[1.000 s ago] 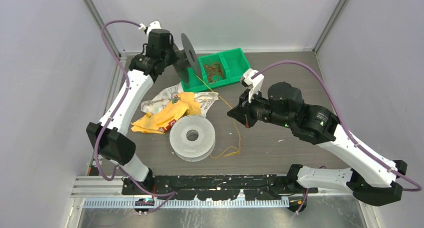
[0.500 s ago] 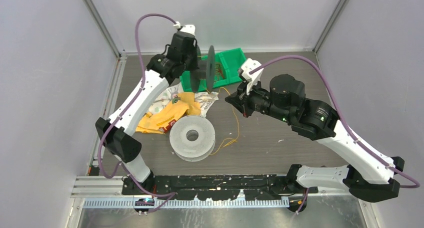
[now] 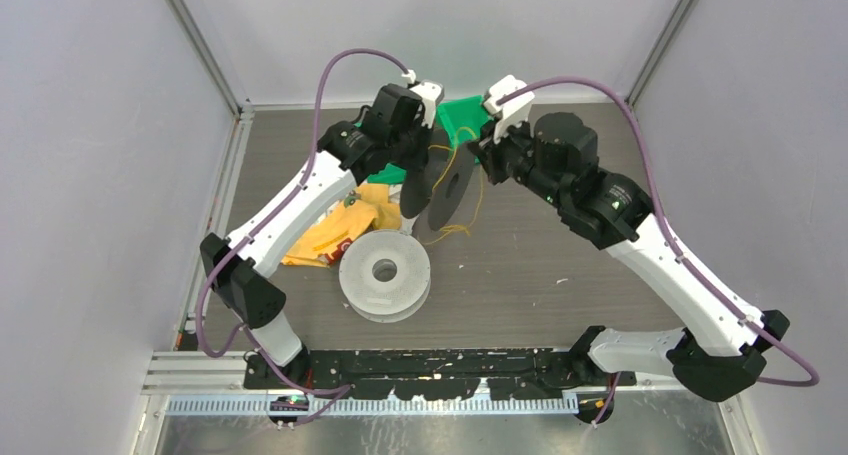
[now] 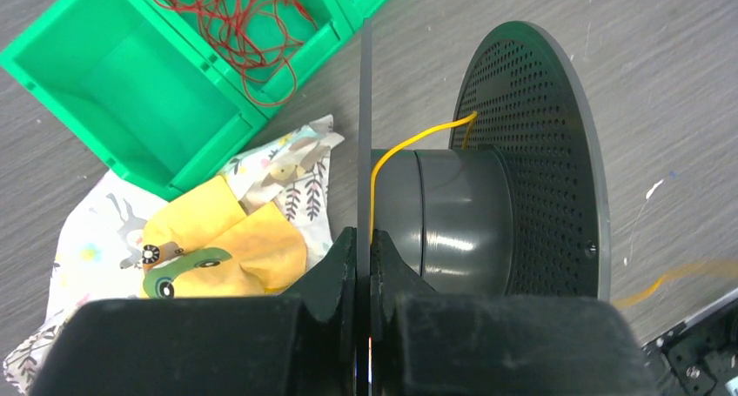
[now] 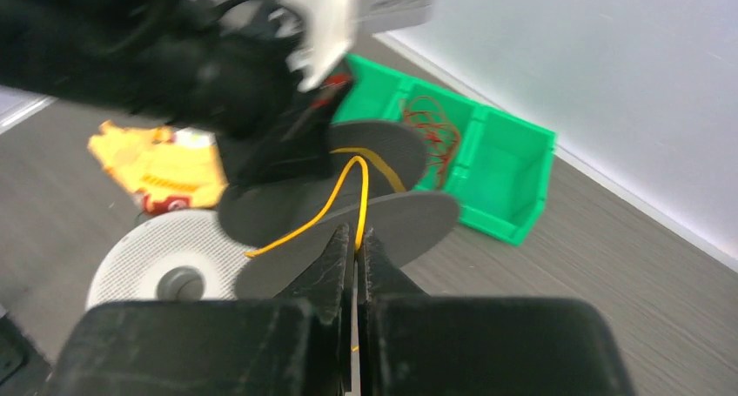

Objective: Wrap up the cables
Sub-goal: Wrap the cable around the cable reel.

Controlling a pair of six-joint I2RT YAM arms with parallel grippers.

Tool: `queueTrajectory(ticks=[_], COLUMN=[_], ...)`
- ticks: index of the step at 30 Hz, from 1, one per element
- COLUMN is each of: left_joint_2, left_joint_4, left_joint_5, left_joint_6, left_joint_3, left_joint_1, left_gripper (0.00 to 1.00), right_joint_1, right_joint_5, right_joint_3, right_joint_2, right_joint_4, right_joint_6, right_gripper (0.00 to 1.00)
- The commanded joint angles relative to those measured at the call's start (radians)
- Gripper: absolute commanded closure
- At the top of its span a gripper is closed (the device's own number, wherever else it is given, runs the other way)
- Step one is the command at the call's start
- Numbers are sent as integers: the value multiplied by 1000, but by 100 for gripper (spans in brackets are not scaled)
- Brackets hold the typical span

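Observation:
A dark grey spool (image 3: 450, 197) hangs on edge above the table's middle, with my left gripper (image 3: 417, 173) shut on one of its flanges (image 4: 364, 109). A yellow cable (image 4: 416, 140) runs from the spool's hub through the perforated far flange. My right gripper (image 3: 479, 157) is just right of the spool, shut on the same yellow cable (image 5: 358, 183). The cable's slack (image 3: 452, 231) trails down to the table. Reddish-brown cables (image 4: 233, 17) lie tangled in a green bin (image 4: 104, 74); they also show in the right wrist view (image 5: 432, 126).
A white perforated spool (image 3: 385, 273) lies flat near the front centre. Yellow and patterned cloths (image 3: 330, 230) are bunched to its left. The green bin (image 3: 462, 115) sits at the back, partly behind both wrists. Grey walls close in the table on three sides.
My left arm has swung the dark spool from beside the bin rightward to the table's middle. My right gripper has moved back with the yellow cable, drawing slack off the table.

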Motion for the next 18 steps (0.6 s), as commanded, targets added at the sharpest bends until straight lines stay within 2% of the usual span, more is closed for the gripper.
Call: queueTrajectory(ticks=[1,11,18], left_joint_2=[-45,-50,-112], left_joint_4=[10,-53,-101], left_joint_5=[78,150,267], left_joint_6=[55,140,215], left_joint_3=[-18,-25,-25], left_joint_1=[-1,-51,-52], left_gripper=[99,100,100], right_joint_1=[-122,-327,-431], right_joint_5=[-70,-190,-261], right_joint_3=[17,-7,-61], right_joint_2=[-15,32,47], right_joint_4=[100,82,52], right_joint_6=[45,80,76], right_gripper=[100,100,100])
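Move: Pinched in the left fingers by one flange, the black reel has its middle about 2 cm ahead of that hand, 6 to the right and 6 below; the stretch of yellow cable in the right fingers is some 7 cm back, 11 right and 10 above. From the right hand, the reel lies roughly 9 cm ahead, 5 left and 16 below, the green bin 28 ahead, 7 left and far below, the white reel 5 back and 17 left on the table. Swinging the pinched yellow cable forward and to the right, the right hand travels about 11 cm past the black reel towards the far right, rising a touch before sinking some 3 cm. Meanwhile the left hand draws the reel back about 5 cm, lowering it roughly 3 cm and turning it some 15 degrees clockwise. Both grips stay shut. ##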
